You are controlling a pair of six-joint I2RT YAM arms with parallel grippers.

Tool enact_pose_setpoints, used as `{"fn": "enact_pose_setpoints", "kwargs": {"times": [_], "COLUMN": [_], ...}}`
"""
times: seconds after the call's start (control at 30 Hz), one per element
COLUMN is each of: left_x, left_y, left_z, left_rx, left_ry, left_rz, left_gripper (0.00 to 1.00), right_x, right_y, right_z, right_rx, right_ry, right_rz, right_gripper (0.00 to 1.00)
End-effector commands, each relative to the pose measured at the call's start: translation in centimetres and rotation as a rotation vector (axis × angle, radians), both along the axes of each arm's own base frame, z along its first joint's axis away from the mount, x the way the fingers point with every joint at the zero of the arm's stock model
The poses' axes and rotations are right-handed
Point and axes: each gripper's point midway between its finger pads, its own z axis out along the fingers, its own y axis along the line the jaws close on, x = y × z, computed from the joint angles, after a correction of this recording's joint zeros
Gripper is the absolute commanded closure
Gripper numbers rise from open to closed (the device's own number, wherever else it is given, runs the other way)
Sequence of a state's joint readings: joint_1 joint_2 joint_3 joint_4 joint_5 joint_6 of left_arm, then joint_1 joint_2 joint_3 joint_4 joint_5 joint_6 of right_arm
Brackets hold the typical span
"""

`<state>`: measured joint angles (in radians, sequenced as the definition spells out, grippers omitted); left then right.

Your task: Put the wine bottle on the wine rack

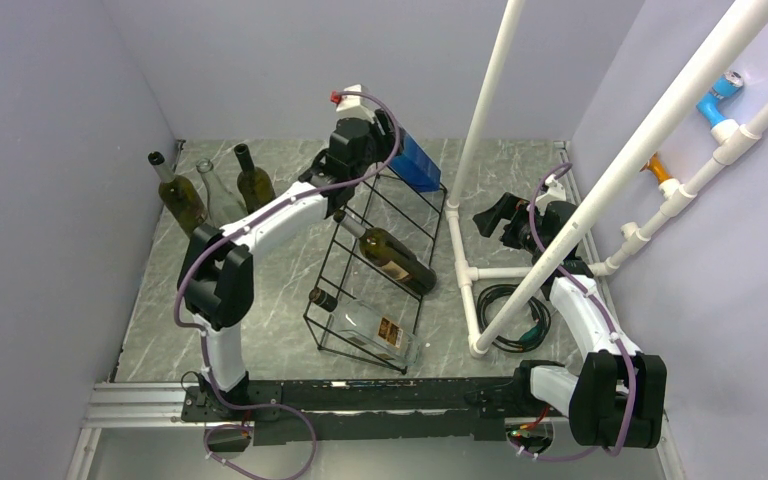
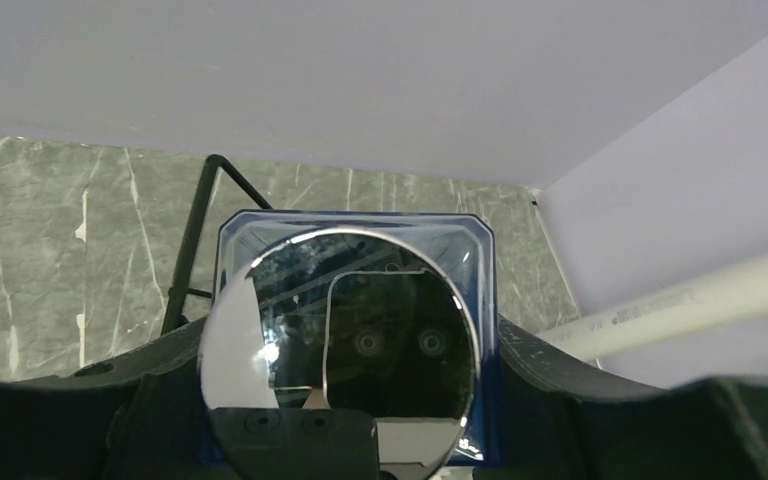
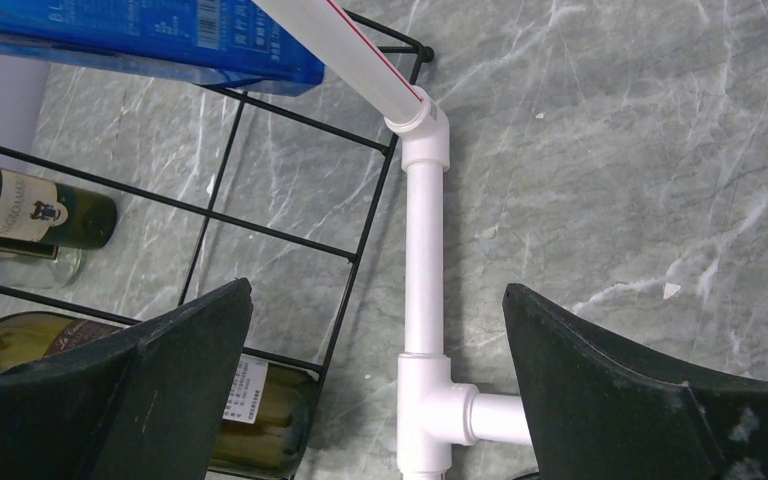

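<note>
A blue square-sided wine bottle (image 1: 417,163) is held above the far end of the black wire wine rack (image 1: 412,215), not yet lying on its top. My left gripper (image 1: 378,142) is shut on it. In the left wrist view the bottle (image 2: 360,228) fills the space between my fingers, its round mirror-like end facing the camera, with my left gripper (image 2: 348,330) closed around it. My right gripper (image 1: 490,214) hangs open to the right of the rack. In its own view, my right gripper (image 3: 376,290) holds nothing and sits over a white pipe, with the rack (image 3: 270,230) and blue bottle (image 3: 140,40) to the left.
A dark green bottle (image 1: 390,258) and a clear bottle (image 1: 368,325) lie in the rack. Three more bottles (image 1: 180,195) stand at the back left. A white pipe frame (image 1: 465,270) stands right of the rack, with a coiled cable (image 1: 510,310) beside it.
</note>
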<state>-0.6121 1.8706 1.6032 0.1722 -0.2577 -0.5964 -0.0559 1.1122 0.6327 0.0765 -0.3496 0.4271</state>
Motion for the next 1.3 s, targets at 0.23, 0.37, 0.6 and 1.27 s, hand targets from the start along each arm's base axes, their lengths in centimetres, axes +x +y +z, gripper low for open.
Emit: {"fn": "enact_pose_setpoints", "kwargs": {"times": [0.23, 0.37, 0.6, 1.27], "left_x": [-0.1, 0.4, 1.1, 1.3], "left_y": [-1.6, -1.9, -2.7, -4.1], "left_z": [11.6, 10.1, 8.2, 3.7], "left_rx": [-0.187, -0.185, -0.198, -0.155], "left_ry": [-0.287, -0.254, -0.21, -0.085], "left_rz": [0.006, 0.017, 0.006, -0.037], "left_gripper": [1.0, 1.0, 1.0, 0.95], "right_x": [0.7, 0.7, 0.7, 0.8], "right_y": [0.4, 0.4, 0.4, 0.5], "right_z": [2.6, 2.6, 2.5, 2.4], "right_rx": [0.001, 0.001, 0.001, 0.009], "right_ry": [-0.079, -0.078, -0.076, -0.073], "right_rz": [0.02, 0.02, 0.02, 0.027], "right_gripper": [0.0, 0.0, 0.0, 0.0]}}
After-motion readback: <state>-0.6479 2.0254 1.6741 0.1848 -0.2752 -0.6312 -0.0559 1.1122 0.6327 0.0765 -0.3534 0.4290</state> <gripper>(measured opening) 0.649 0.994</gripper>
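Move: The left hand already holds the blue bottle by its neck, the body slanting down to the right over the rack's far end. The middle of the farthest empty slot of the wine rack lies level with this hand, about 6 cm to its right and 18 cm below. The dark green bottle on the rack lies some 24 cm back, straight behind and 17 cm lower; the white pipe's foot is about 3 cm back, 17 cm right and 28 cm below. From the right hand the slot is roughly 14 cm ahead, 18 cm left and 4 cm below. Keeping its grip on the blue bottle's neck, the left hand lowers the bottle about 5 cm and carries it some 3.5 cm to the right and slightly forward, base leading, towards the far slot of the wine rack. The right shift comes first and eases off, then a steadier sinking with a little more rightward travel and a slight downward tip of the wrist, until the hand all but stops with the base close to the rack's lower right rail; whether they touch can't be made out. ##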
